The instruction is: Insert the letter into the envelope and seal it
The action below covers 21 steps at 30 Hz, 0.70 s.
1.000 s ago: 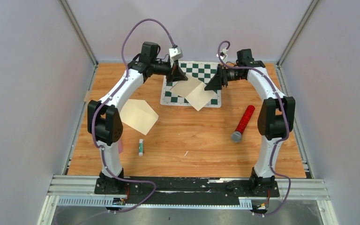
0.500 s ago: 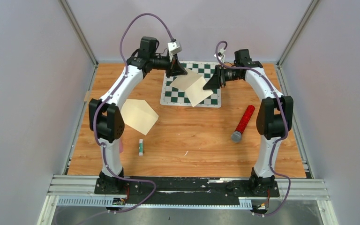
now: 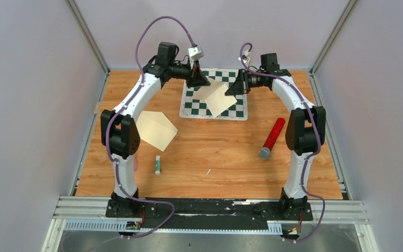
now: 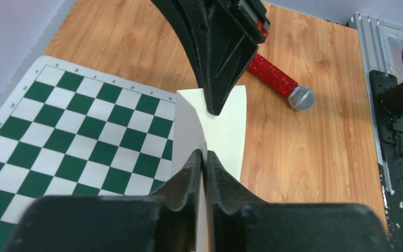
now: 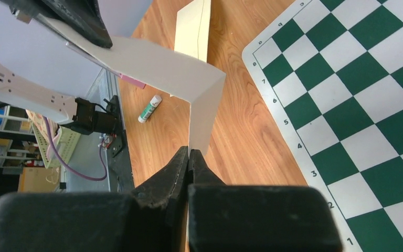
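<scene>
The letter (image 3: 218, 98), an off-white sheet, hangs bent in a fold above the chessboard (image 3: 235, 80), pinched at two opposite edges. My left gripper (image 3: 202, 84) is shut on its left edge; in the left wrist view the sheet (image 4: 231, 131) runs out from between the closed fingertips of the left gripper (image 4: 205, 154). My right gripper (image 3: 231, 90) is shut on the right edge; in the right wrist view the paper (image 5: 157, 68) rises from the right gripper (image 5: 189, 151). The cream envelope (image 3: 156, 129) lies flat on the table at the left, flap open.
A red glitter microphone (image 3: 272, 138) lies on the wood to the right. A green-and-white glue stick (image 3: 158, 165) lies near the envelope, with a small pink piece (image 3: 135, 164) by the left arm. Grey walls enclose the table on three sides.
The right gripper has closed on the letter's right edge. Both grippers have drifted toward the back, and the sheet now hangs folded between them.
</scene>
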Motion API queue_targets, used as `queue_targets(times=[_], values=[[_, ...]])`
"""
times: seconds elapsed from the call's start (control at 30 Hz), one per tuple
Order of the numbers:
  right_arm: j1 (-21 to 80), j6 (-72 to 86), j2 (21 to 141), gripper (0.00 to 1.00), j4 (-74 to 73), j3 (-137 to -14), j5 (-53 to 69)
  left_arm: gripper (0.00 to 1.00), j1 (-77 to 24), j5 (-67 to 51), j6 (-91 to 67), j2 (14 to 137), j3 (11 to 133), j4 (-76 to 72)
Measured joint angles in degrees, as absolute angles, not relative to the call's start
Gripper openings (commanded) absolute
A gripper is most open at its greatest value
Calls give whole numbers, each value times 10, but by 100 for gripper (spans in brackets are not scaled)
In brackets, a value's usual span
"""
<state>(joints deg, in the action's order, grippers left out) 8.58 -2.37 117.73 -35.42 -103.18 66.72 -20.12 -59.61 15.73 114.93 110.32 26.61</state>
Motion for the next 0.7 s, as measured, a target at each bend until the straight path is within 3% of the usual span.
queue_targets(times=[0.03, 0.17, 0.53, 0.7], values=[[86, -13, 1180, 0, -348, -1032, 664, 39, -201, -597, 156, 1149, 1103, 264], [86, 14, 1185, 0, -330, -1031, 658, 55, -202, -604, 133, 1149, 1101, 255], [86, 21, 1189, 0, -319, -1031, 658, 65, -197, -647, 73, 1156, 1099, 233], [86, 18, 1189, 0, -318, -1031, 663, 68, -182, -689, -58, 1173, 1100, 136]])
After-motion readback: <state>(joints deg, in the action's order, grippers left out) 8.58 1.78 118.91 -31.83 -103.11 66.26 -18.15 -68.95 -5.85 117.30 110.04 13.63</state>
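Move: Folded, the letter is held up between both hands, its middle about 3 cm back, 2 cm right and 4 cm below the left hand's pinch. From the right hand it is roughly 5 cm left and 1 cm back, about level. The chessboard's middle is some 12 cm ahead, 1 cm right and 25 cm below the left hand; the envelope lies about 5 cm back, 21 cm left, equally low. Opening its fingers to about two-thirds, the left hand releases its pinch on the letter's upper edge. It first eases back some 1 cm, then comes forward again and rises to about 2 cm above its start, rolling with its far side dipping and tipping its fingertips up about 10 degrees. The right hand keeps its pinch, shifting 1 cm forward before it stops. ##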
